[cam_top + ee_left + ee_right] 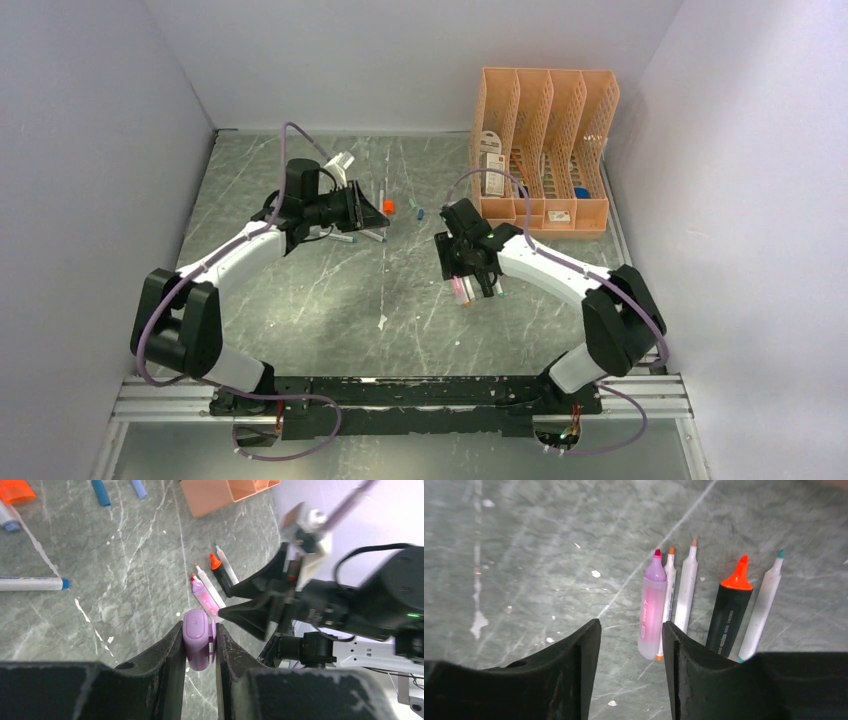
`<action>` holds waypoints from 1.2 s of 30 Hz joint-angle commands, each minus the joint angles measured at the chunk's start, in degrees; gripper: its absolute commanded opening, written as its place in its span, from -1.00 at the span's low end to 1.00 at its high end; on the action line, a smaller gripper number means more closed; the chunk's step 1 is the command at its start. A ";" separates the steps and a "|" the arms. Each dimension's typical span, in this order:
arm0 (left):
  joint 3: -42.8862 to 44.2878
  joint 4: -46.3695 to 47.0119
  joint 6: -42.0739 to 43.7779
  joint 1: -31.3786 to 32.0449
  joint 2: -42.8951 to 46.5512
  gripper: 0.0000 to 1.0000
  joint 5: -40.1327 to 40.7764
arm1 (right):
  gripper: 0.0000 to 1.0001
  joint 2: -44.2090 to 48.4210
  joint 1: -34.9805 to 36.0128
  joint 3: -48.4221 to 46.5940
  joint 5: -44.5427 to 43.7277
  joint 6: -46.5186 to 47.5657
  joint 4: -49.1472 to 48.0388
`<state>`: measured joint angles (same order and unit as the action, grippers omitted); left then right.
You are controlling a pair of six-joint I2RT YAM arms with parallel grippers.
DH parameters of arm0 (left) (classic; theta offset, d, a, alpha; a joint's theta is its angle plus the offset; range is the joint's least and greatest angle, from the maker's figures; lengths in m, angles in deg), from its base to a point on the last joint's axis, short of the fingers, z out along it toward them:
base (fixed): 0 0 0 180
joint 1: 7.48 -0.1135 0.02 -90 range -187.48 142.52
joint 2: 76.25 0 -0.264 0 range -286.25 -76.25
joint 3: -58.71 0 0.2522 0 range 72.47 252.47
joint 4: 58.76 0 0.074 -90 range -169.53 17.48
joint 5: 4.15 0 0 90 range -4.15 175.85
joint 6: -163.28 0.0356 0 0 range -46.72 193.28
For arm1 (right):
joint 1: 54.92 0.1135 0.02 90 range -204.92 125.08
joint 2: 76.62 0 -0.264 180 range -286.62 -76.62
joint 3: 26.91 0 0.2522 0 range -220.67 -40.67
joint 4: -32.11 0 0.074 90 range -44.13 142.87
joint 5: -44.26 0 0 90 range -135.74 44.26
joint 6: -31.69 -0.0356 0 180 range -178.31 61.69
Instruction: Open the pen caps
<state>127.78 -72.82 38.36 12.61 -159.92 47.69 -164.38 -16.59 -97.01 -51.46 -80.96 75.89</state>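
A lilac pen cap [198, 642] stands end-up between the fingers of my left gripper [198, 627], which is shut on it above the table. In the top view the left gripper [365, 208] hovers left of centre. My right gripper [631, 630] is open with nothing between its fingers, low over a row of uncapped pens. The pink pen [651, 605] lies just beside its right finger, then two white pens [686, 587], a black pen with an orange tip [730, 612] and a teal-tipped white pen [764, 607]. From above, the right gripper [470, 282] covers most of them.
Loose caps lie on the table: an orange one [15, 490] and blue ones [100, 491]. A white pen with a blue end [32, 583] lies to the left. The peach mesh organiser [540, 140] stands at the back right. Walls close in on three sides.
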 commanded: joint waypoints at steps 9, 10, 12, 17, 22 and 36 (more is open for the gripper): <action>5.40 -1.71 1.61 1.67 -6.50 -0.59 1.17 | 0.41 9.18 0.08 -1.75 4.01 0.57 -0.97; 6.02 -2.05 1.71 1.76 -7.09 -0.59 1.39 | 0.51 9.85 0.09 -1.49 4.50 0.53 -1.15; 7.44 -2.67 1.85 1.94 -8.58 -0.59 1.81 | 0.69 11.03 0.09 -1.33 5.43 0.31 -1.81; 11.91 -4.80 2.64 2.39 -12.34 -0.60 2.61 | 0.80 13.50 -0.08 1.59 5.85 -0.56 -2.94; 15.53 -5.86 3.17 2.64 -15.23 -0.60 3.20 | 0.82 15.88 -0.37 3.19 5.40 -1.32 -3.42; 25.15 -10.18 6.76 2.93 -24.27 -0.60 8.80 | 0.83 20.55 -0.66 7.28 7.03 -3.09 -3.50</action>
<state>148.06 -80.01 42.45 15.08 -181.61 52.72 -146.13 -16.98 -90.85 -45.43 -83.26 73.18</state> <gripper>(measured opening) 0.326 0.913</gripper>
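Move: The left hand holds the pink cap. The orange cap among the set-down caps lies about 16 cm ahead, 2 cm to its right and 16 cm below, with the blue cap about 7 cm right of the orange one, slightly nearer. The red-capped marker is some 10 cm ahead and 4 cm left of the left hand. From the right hand, the pink highlighter lies 5 cm below, 1 cm ahead and 2 cm right; the black highlighter is 7 cm right of it. Keeping its pinch on the pink cap, the left hand carries it towards the orange cap and the other loose caps: first a short dip, then about 7 cm forward, drifting right and sinking some 4 cm in all. The right hand, already clear of the pink highlighter, rises nearly 7 cm and opens wide, its fingers swinging some 15 degrees leftward, then eases back a couple of centimetres. ##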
